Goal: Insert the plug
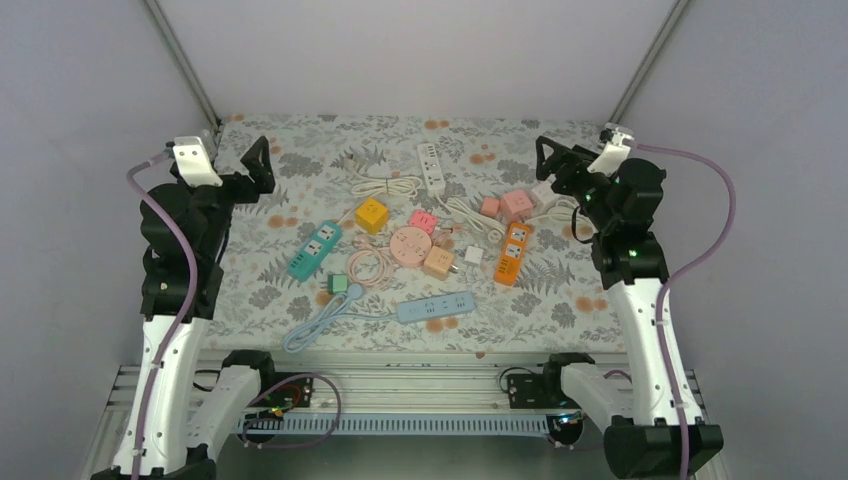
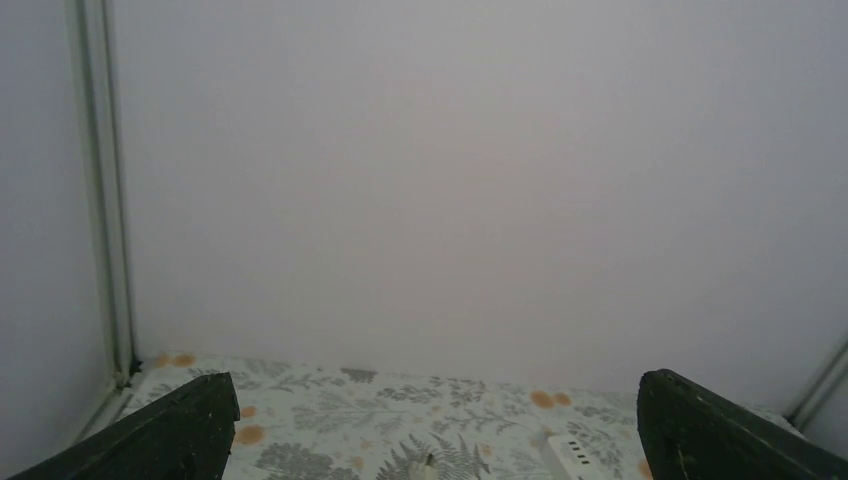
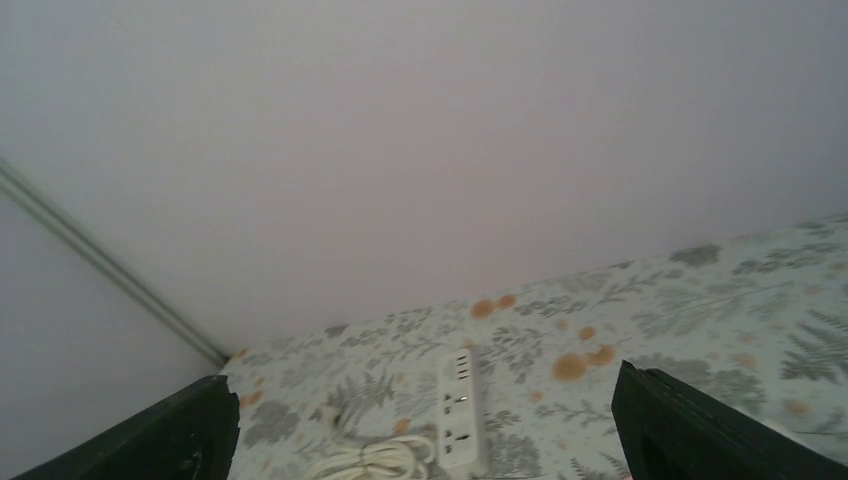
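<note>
Several power strips and plugs lie on the floral cloth. A blue strip (image 1: 436, 307) lies at the front, its cable looping toward a green plug (image 1: 337, 285). A white strip (image 1: 432, 166) (image 3: 458, 410) with a coiled white cable (image 1: 385, 186) (image 3: 370, 462) lies at the back. A teal strip (image 1: 314, 250) and an orange strip (image 1: 512, 252) flank the middle. My left gripper (image 1: 258, 160) (image 2: 437, 385) hangs open at the back left, above the cloth. My right gripper (image 1: 548, 158) (image 3: 425, 380) hangs open at the back right. Neither holds anything.
A yellow cube socket (image 1: 372, 214), a round pink socket (image 1: 410, 245), a peach cube (image 1: 438, 262) and pink cubes (image 1: 515, 204) crowd the middle. Grey walls close the back and both sides. The white strip's end (image 2: 572, 455) shows low in the left wrist view.
</note>
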`<state>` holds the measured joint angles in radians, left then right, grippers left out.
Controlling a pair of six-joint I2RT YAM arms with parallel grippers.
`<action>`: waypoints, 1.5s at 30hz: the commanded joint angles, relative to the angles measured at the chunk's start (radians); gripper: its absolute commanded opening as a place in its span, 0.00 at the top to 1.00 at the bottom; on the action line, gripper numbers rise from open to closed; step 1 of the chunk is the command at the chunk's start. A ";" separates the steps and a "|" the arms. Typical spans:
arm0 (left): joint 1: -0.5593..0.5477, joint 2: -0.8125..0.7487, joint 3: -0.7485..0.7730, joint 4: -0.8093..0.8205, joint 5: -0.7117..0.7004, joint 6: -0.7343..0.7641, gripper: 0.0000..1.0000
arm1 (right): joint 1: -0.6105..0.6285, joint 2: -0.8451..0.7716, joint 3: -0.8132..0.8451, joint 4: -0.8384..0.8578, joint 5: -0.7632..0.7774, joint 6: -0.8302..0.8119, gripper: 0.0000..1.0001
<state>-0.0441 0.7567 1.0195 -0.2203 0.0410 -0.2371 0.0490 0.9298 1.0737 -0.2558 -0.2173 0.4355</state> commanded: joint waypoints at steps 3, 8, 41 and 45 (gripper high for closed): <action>0.032 -0.056 -0.084 0.103 0.143 -0.053 0.00 | -0.039 0.064 -0.028 0.120 -0.249 0.094 0.04; 0.040 -0.078 -0.151 0.175 0.226 -0.057 0.00 | -0.047 0.149 -0.076 0.185 -0.316 0.169 0.04; 0.041 0.128 -0.226 0.306 0.604 -0.080 0.00 | 0.093 0.953 0.223 -0.239 0.334 -0.306 0.03; 0.039 0.130 -0.227 0.314 0.615 -0.087 0.00 | 0.093 0.977 0.225 -0.235 0.346 -0.303 0.14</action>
<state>-0.0067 0.8864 0.7757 0.0837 0.6399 -0.3260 0.1429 1.8832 1.2728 -0.4778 0.0963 0.1562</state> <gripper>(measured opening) 0.999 0.930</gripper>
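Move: The large pink cube plug lies about 12 cm ahead of the right hand, nearly straight in line and some 36 cm below. At table level, the small pink cube stands about 6 cm to its left, the white cube 6 cm to its right and 3 farther out, and the orange strip 11 cm nearer. From the left hand, the large pink cube is roughly 55 cm right, 15 ahead, 39 below. Right hand sinks some 34 cm, reaching forward to the large pink cube, fingers tipping down; left swings right, lowering. ##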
